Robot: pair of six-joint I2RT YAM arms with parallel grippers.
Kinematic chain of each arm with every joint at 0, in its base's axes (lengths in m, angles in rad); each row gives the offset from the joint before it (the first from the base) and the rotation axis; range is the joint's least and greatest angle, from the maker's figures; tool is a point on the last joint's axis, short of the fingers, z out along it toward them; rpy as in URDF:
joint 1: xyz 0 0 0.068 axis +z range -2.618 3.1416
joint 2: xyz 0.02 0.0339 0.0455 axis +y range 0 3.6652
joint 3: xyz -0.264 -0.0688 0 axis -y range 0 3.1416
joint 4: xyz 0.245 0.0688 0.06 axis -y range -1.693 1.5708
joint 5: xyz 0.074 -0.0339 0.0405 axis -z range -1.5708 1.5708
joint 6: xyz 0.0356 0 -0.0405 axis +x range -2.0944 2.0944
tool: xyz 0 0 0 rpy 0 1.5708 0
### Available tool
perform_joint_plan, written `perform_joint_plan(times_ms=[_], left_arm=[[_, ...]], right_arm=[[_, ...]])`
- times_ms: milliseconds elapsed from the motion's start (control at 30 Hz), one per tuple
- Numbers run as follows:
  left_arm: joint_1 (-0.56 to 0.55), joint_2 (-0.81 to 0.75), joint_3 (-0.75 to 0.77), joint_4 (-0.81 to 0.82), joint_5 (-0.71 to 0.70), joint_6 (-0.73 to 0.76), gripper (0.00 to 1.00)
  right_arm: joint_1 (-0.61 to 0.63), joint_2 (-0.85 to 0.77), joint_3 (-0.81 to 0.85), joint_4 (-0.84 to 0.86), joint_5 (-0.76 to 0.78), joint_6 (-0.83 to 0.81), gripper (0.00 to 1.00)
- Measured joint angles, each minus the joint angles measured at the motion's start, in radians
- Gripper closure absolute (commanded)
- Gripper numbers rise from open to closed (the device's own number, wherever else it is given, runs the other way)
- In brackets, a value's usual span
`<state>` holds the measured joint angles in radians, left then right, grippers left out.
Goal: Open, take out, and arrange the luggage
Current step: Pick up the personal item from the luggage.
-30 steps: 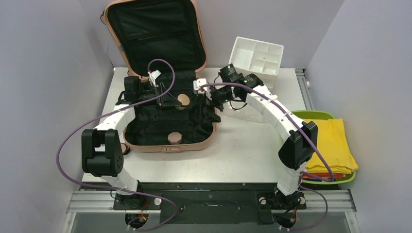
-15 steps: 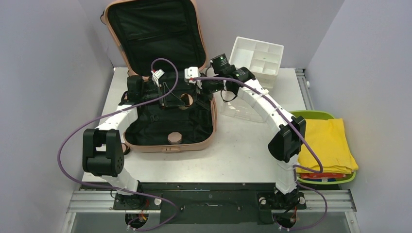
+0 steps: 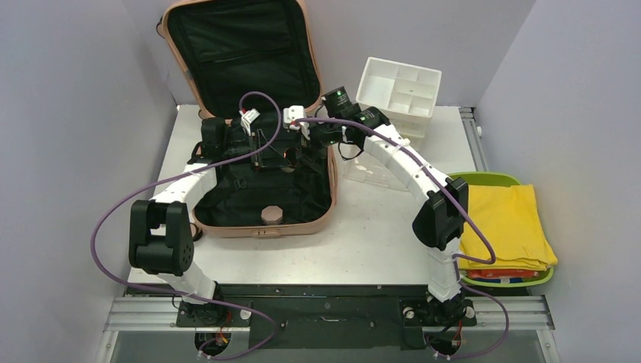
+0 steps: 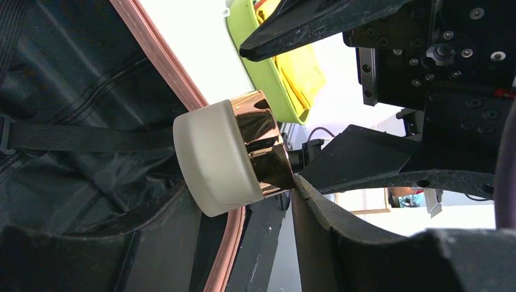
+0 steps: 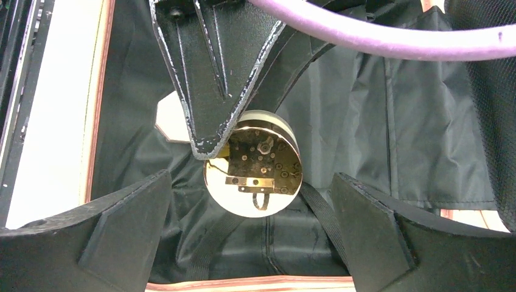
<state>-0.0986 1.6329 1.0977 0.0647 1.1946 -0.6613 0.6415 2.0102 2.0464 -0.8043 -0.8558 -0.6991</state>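
The salmon-pink luggage (image 3: pixel 261 227) lies open on the table with its lid propped up at the back. Its black lining fills the left wrist view beside the pink rim (image 4: pixel 164 55). Over its middle my left gripper (image 3: pixel 274 151) is shut on a round white jar (image 4: pixel 213 158) with a mirror-gold lid, pinched between the fingertips. My right gripper (image 3: pixel 298 141) hovers just right of it, open, and the jar (image 5: pixel 255 173) shows a little beyond its spread fingers (image 5: pixel 377 231). A second, octagonal jar (image 3: pixel 270 215) rests on the lining near the front rim.
A white compartmented organizer (image 3: pixel 398 87) stands at the back right, with a clear plastic box (image 3: pixel 374 172) in front of it. A lime-green tray (image 3: pixel 493 178) holding folded yellow cloth sits at the right edge. Purple cables loop over both arms.
My right arm has swung left from beside the suitcase to over its middle, facing the jar. The left gripper has carried the jar slightly to the right.
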Motion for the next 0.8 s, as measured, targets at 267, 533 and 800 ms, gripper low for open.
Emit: perform_joint_plan(times_ms=[267,533,800], left_arm=[[0.0,0.0,0.0,0.0,0.0,0.0,0.57],[-0.001,0.0,0.0,0.0,0.007,0.0,0.55],[0.002,-0.001,0.0,0.01,0.02,-0.007,0.01]], right_arm=[[0.005,0.029,0.002,0.004,-0.013,0.008,0.11],[0.016,0.066,0.013,0.014,-0.008,0.031,0.45],[0.016,0.066,0.029,0.014,0.0,0.055,0.76]])
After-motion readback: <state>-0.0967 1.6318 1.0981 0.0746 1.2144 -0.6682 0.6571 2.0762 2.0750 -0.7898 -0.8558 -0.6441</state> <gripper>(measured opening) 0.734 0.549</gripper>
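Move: The personal item, a glass jar with a gold lid, is already held at my left fingertips, its middle about 2 cm to that hand's right and level with it. From my wide-open right hand, it lies roughly 3 cm to the left and 2 cm below. The pink octagonal box in the suitcase sits some 12 cm back, 8 cm left and 18 cm below my right hand; the open clear drawer is about 24 cm right, 3 cm ahead and 18 cm below. I sink my right hand about 2.5 cm while easing it a little over 1 cm left onto the jar, tipping it very slightly, then let it come up a touch as its fingers close from wide to about half and pinch the jar from the front and back sides. My left hand stays in place holding the jar, then opens its fingers and lets go. ##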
